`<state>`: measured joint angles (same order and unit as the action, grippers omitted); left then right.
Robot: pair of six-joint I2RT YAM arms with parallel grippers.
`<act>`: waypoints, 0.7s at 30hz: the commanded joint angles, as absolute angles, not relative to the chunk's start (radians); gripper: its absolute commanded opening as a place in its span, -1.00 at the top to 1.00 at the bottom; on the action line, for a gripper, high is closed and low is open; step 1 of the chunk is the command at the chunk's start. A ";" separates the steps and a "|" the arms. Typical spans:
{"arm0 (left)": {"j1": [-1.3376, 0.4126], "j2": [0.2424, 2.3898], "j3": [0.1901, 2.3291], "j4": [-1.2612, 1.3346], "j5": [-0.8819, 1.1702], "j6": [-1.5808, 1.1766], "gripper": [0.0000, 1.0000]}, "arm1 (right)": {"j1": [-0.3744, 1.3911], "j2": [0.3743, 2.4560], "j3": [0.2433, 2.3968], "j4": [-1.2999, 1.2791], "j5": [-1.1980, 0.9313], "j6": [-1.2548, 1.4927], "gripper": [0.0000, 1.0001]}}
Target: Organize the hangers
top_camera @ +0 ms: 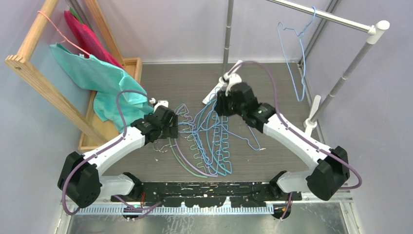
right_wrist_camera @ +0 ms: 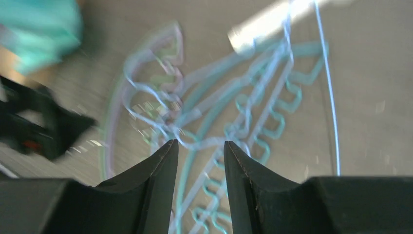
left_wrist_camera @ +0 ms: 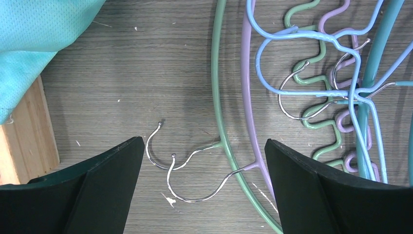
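A tangle of hangers [top_camera: 209, 141] lies flat on the grey table between the arms: teal, green and lilac arched ones with zigzag bars, and thin light-blue wire ones on top. One light-blue wire hanger [top_camera: 292, 53] hangs on the rail. My left gripper [top_camera: 176, 127] is at the pile's left edge. In the left wrist view it [left_wrist_camera: 203, 146] is wide open and low over the metal hooks [left_wrist_camera: 195, 195] of the green hanger [left_wrist_camera: 216, 97] and lilac hanger [left_wrist_camera: 247, 97]. My right gripper [top_camera: 220, 111] hovers over the pile's far side, with its jaws [right_wrist_camera: 200, 144] partly open and empty. That view is blurred.
A wooden rack [top_camera: 39, 83] at the left holds a teal cloth [top_camera: 97, 78], a red cloth and a thin pink wire hanger [top_camera: 53, 27]. The silver rail [top_camera: 331, 17] with white joints stands at the right, its white foot [top_camera: 314, 114] beside my right arm.
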<state>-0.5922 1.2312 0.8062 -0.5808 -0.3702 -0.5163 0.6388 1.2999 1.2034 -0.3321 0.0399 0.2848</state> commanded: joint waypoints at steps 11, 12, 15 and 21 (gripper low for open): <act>-0.586 1.235 0.799 -0.543 -0.365 -0.538 -0.96 | 0.640 1.244 0.806 -0.364 0.197 0.231 -0.11; -0.586 1.241 0.799 -0.542 -0.362 -0.538 -0.96 | 0.639 1.251 0.798 -0.359 0.207 0.227 -0.14; -0.586 1.251 0.799 -0.541 -0.366 -0.537 -0.96 | 0.639 1.285 0.765 -0.346 0.243 0.216 -0.22; -0.586 1.249 0.789 -0.536 -0.375 -0.532 -0.96 | 0.638 1.361 0.722 -0.307 0.249 0.208 -0.41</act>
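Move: Below and to the right of the right hand lies the loose light-blue hanger: its exposed right part is some 12 cm right, 6 cm back and 26 cm down. The tangled hanger pile is centred some 12 cm to the left of that part and about level with it fore and aft; the white rack foot stands 14 cm farther out and 8 cm left of it. From the left hand, the light-blue hanger is about 23 cm right, level ahead, and 9 cm down. Dropping quickly by about 20 cm, the right hand also slides some 9 cm right and 7 cm back, off the rack-foot side and down towards the light-blue hanger's exposed part at the right edge of the pile. The wrist tips some 30 degrees so the fingers point more steeply down, and they open from about half to nearly three-quarters. ##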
